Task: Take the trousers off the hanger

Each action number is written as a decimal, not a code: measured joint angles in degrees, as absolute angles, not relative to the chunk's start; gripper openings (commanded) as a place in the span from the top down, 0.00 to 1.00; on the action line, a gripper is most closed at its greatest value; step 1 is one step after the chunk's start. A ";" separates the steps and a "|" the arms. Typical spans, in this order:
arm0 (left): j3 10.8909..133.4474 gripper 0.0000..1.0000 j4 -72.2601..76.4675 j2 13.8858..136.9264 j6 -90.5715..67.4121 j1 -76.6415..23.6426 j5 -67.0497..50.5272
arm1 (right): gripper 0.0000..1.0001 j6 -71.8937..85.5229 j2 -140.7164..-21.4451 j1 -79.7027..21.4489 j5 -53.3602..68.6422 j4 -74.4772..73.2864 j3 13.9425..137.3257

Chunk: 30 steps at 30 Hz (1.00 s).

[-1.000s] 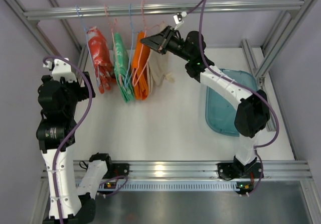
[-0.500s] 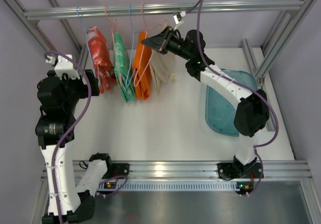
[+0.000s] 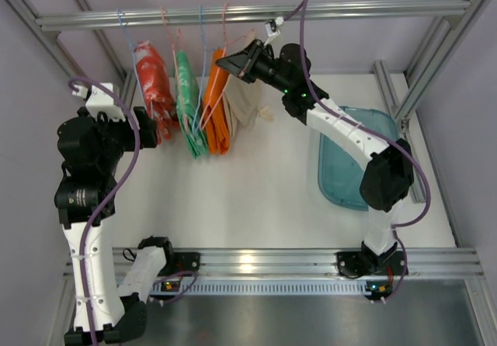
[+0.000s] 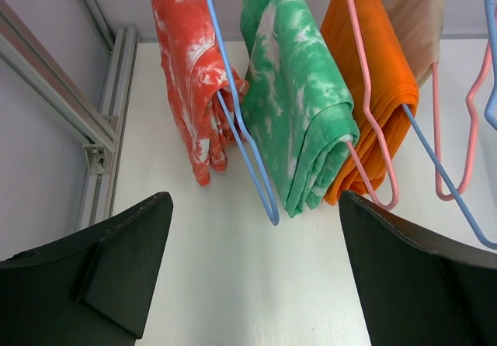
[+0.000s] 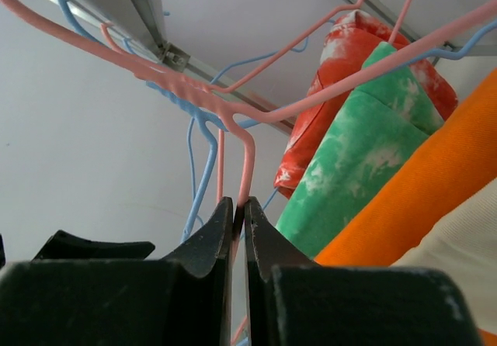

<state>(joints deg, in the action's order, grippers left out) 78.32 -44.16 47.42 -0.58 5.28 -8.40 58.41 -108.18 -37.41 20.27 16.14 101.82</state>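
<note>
The orange trousers hang folded over a hanger on the back rail. The pale beige trousers hang just to their right. My right gripper is up at the hangers, shut on the thin wire of a pink hanger just under its neck. In the right wrist view my gripper has the orange trousers and the beige trousers at its right. My left gripper is open and empty, at the left end of the hangers, beside the red-and-white garment; the beige pair is behind the orange trousers.
A red-and-white garment and a green-and-white garment hang left of the orange pair on blue and pink hangers. A teal tray lies on the table at the right. The metal rail crosses the back.
My right gripper has barely moved. My left arm rose slightly, then stayed.
</note>
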 measured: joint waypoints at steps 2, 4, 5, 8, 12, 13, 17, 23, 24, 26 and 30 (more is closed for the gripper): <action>78.32 0.06 -44.18 47.48 -0.97 5.28 -8.62 | 1.00 57.89 -108.18 -37.91 17.93 14.22 102.59; 78.32 0.06 -44.16 47.53 -1.21 5.28 -8.80 | 1.00 56.80 -108.18 -38.41 15.75 12.53 103.15; 78.32 0.06 -44.18 47.53 -1.34 5.28 -8.82 | 1.00 56.21 -108.18 -38.70 14.59 11.92 103.22; 78.32 0.06 -44.16 47.53 -1.37 5.28 -9.04 | 1.00 54.46 -108.05 -39.62 10.61 10.79 103.28; 78.32 0.06 -44.18 47.53 -1.37 5.28 -9.19 | 1.00 50.09 -107.77 -40.91 5.61 9.72 103.77; 78.32 0.06 -44.16 47.53 -1.37 5.28 -9.19 | 1.00 48.75 -107.68 -41.19 4.99 9.56 104.25; 78.32 0.06 -44.16 47.51 -1.37 5.28 -9.21 | 1.00 44.25 -106.76 -42.26 4.25 9.98 105.47; 78.32 0.06 -44.16 47.53 -1.34 5.28 -9.26 | 1.00 39.00 -104.57 -42.76 4.19 11.81 106.39; 78.32 0.06 -44.16 47.53 -1.37 5.28 -9.37 | 1.00 38.37 -104.31 -42.87 4.19 11.53 106.63; 78.32 0.06 -44.16 47.53 -1.37 5.28 -9.63 | 1.00 37.47 -104.14 -43.00 4.12 11.11 106.63; 78.46 0.04 -44.23 47.57 -1.37 5.28 -11.00 | 1.00 36.77 -103.81 -43.03 5.02 11.07 106.50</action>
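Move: My closed right fingers already hold the beige trousers' pink hanger just below its neck; the rail where its hook hangs is about 6 cm ahead, 7 above and 1 to the right. The beige trousers hang some 4 cm ahead and 4 to the right, the orange ones 4 ahead and 1 to the left, the green ones 4 ahead and 7 left, all roughly 12 below. From my left hand that hook spot is some 21 cm ahead, 19 right, 9 above. I keep my pinch on the pink hanger with my right hand and first ease it about 1.5 cm forward and slightly down, then lift it some 6 cm while drawing back nearly 3 cm, bringing the hook up over the rail. Meanwhile I turn the wrist clockwise about 15 degrees and tip it up nearly 20. ##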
